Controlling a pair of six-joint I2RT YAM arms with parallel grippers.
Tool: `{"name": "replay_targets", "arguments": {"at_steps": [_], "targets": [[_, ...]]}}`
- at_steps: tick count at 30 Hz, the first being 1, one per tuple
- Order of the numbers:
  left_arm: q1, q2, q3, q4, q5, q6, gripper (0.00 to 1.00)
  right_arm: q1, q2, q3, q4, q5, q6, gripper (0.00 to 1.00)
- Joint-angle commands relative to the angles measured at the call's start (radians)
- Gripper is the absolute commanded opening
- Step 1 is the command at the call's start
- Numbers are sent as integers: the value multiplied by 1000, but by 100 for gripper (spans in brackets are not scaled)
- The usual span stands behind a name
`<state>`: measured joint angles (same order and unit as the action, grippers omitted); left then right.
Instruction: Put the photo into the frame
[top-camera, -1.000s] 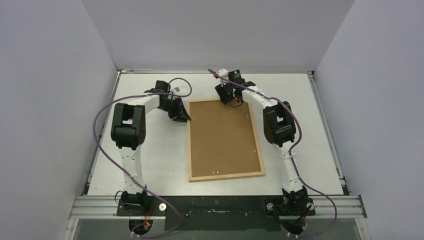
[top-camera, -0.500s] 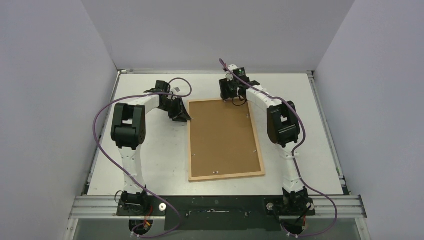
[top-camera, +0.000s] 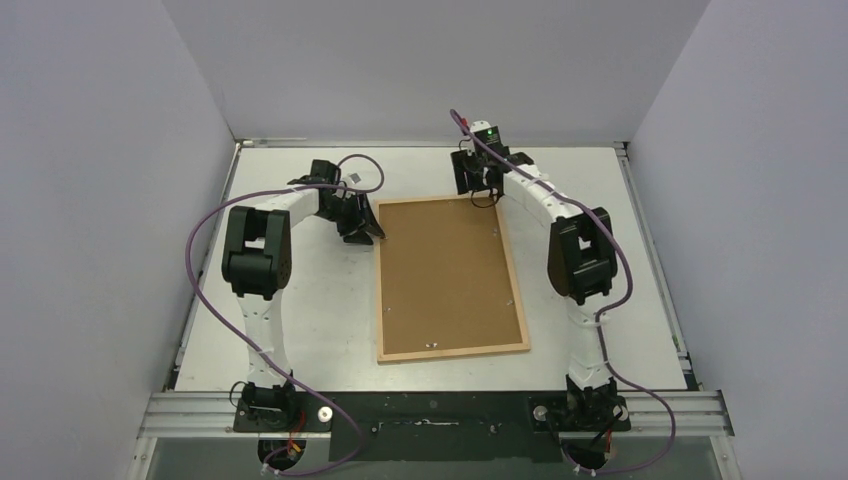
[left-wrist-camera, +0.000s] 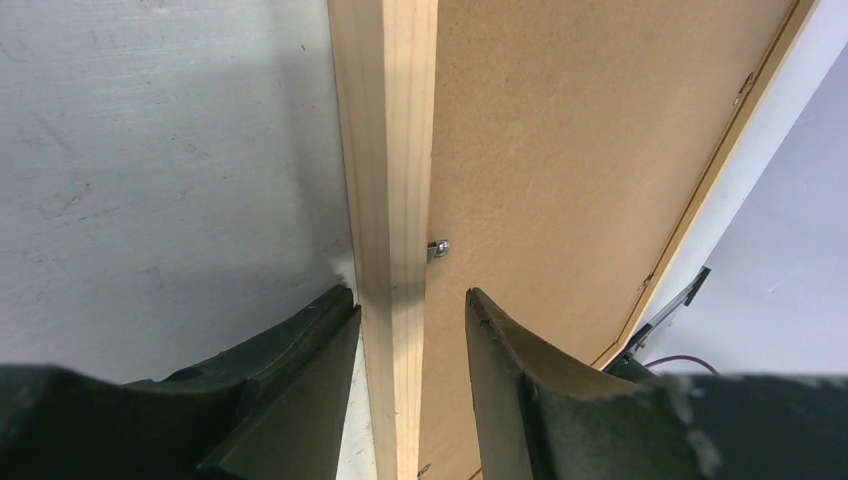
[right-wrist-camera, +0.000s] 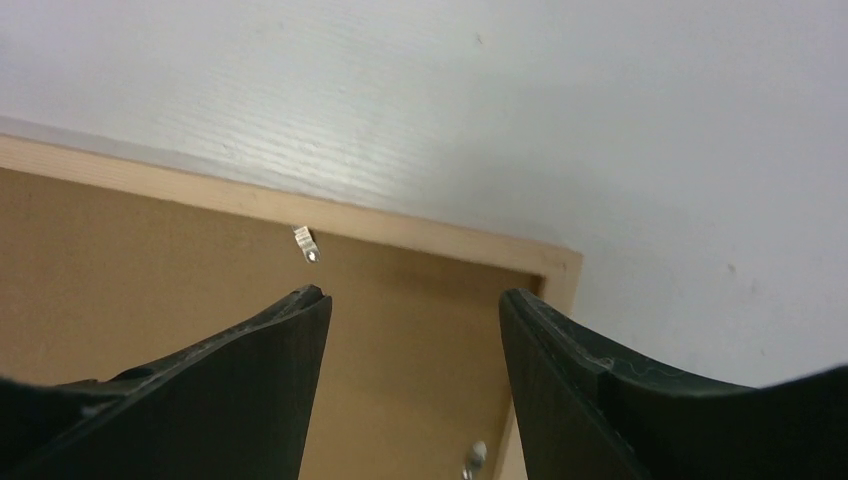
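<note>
The frame (top-camera: 455, 351) lies face down mid-table, a thin light-wood rectangle with the brown backing board (top-camera: 445, 275) filling it. The photo is out of view. My left gripper (top-camera: 372, 232) sits at the frame's left rail near the far corner. In the left wrist view its jaws (left-wrist-camera: 408, 295) straddle the rail (left-wrist-camera: 385, 150), open, with a gap on the board side. My right gripper (top-camera: 478, 196) hovers over the far right corner, and its jaws (right-wrist-camera: 412, 294) are open with nothing between them above the board (right-wrist-camera: 120, 260).
Small metal retaining clips (left-wrist-camera: 438, 248) (right-wrist-camera: 305, 242) sit along the inner edge of the rails. White table (top-camera: 300, 300) surrounds the frame. Grey walls close in on the left, right and back. Purple cables loop off both arms.
My right gripper has shifted right and toward the far edge, off the board's top middle toward the corner, and opened wider. My left jaws have spread apart around the rail; that arm stayed put.
</note>
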<state>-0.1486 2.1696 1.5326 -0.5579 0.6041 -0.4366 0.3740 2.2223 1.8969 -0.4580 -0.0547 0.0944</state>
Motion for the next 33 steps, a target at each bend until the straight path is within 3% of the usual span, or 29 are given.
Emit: {"name": "replay_targets", "arguments": {"at_steps": [1,12,33], "targets": [[23,-27,17,-32,-67,29,43,-13,-193,-114,-53,143,80,63],[28,-99,-36,-6,-74,18,45,-79,-311,-393,-144,223,230,61],[27,-128,-106,22,-60,3,45,-84,-174,-333,-130,100,292,59]]}}
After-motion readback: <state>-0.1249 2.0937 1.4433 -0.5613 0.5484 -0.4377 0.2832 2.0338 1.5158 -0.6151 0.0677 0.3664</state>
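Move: The right hand hangs above the frame's far edge; the farther metal clip on the right bar lies about 9 cm back, 6 cm to its right and 7 cm below. At that same depth, the far-edge clip is level with the hand and 4 cm left, the far right corner 1 cm ahead and 6 cm right. The right-bar clip is some 27 cm right of the left hand, 2 cm ahead and 1 cm below; the left-bar clip is 1 cm ahead, 2 cm right and 1 cm below. Back and to the right, about 10 cm each way, the right hand swings from the far edge to the farther clip on the right bar, rising slightly before sinking to some 6 cm below its start. It turns about 20 degrees clockwise and tips further down, open fingers ending astride the bar, left fingertip beside the clip. The left hand, still open astride the left bar, shifts 2 cm left, then a little back. ##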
